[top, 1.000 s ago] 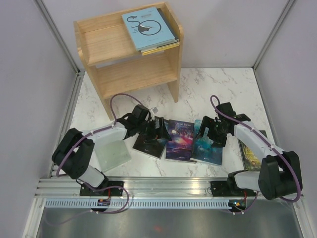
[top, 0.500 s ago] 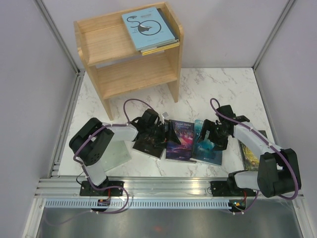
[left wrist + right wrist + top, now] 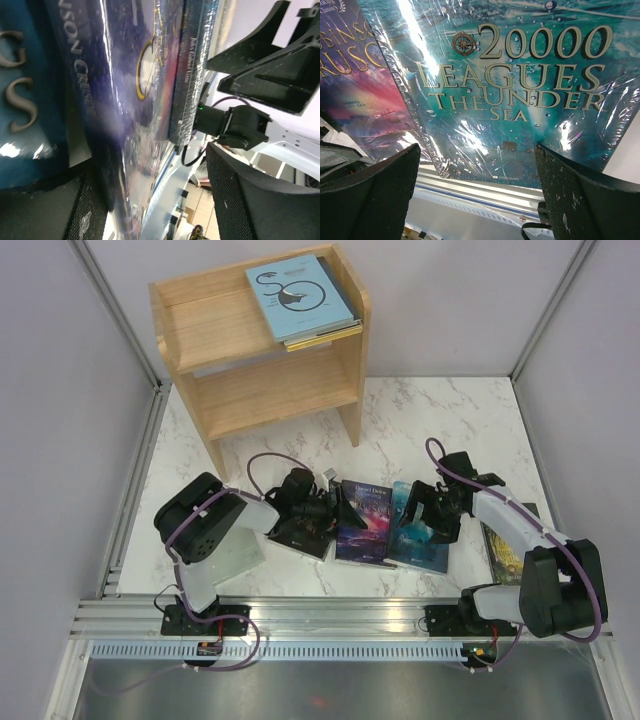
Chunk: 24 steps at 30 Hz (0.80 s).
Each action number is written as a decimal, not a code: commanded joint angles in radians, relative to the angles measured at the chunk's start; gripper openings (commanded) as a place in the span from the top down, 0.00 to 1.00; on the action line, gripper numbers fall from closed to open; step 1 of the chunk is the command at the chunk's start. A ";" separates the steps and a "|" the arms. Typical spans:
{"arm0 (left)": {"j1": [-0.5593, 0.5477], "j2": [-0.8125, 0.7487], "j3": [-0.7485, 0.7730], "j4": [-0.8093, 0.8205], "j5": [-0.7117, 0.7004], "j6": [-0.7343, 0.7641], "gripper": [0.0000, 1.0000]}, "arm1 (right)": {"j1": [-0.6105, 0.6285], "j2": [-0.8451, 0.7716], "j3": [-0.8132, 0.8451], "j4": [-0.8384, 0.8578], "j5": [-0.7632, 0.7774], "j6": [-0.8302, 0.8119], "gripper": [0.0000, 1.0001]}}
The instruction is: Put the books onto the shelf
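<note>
The wooden shelf [image 3: 230, 390] stands at the back left, with a light blue book [image 3: 298, 295] stacked on a yellow one [image 3: 330, 337] on its top. On the table lie a black book [image 3: 298, 532], a purple book [image 3: 362, 523], a teal book [image 3: 420, 535], a green-gold book [image 3: 503, 548] and a pale grey-green book [image 3: 238, 552]. My left gripper [image 3: 335, 508] is open and straddles the purple book's [image 3: 150, 80] left edge, with a gap at one finger [image 3: 250, 200]. My right gripper [image 3: 428, 510] hangs open just above the teal book [image 3: 520, 85].
Grey walls enclose the marble table [image 3: 420, 420] on three sides. An aluminium rail [image 3: 330, 615] runs along the near edge by both arm bases. The green-gold book lies partly under the right arm.
The left arm has reached further right over the black book, and its jaws have narrowed around the purple book's edge. The right arm has barely moved.
</note>
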 commanded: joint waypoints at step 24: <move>-0.041 -0.334 0.059 -0.308 -0.146 0.068 0.98 | 0.015 -0.105 0.068 0.069 -0.104 0.012 0.02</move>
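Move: The purple book's spine is right by the left fingers, its middle about 5 cm to that hand's right, level fore-and-aft and a centimetre or so lower. The teal book's middle lies some 18 cm right of that hand, the dark blue book's 10 cm left and 1 cm ahead, both about 2 cm lower. From the right hand, the purple book is roughly 13 cm left, level fore-and-aft, 2 cm lower. Left fingers ease right, pinch the purple book's spine and lift some 2 cm; right hand also rises. ##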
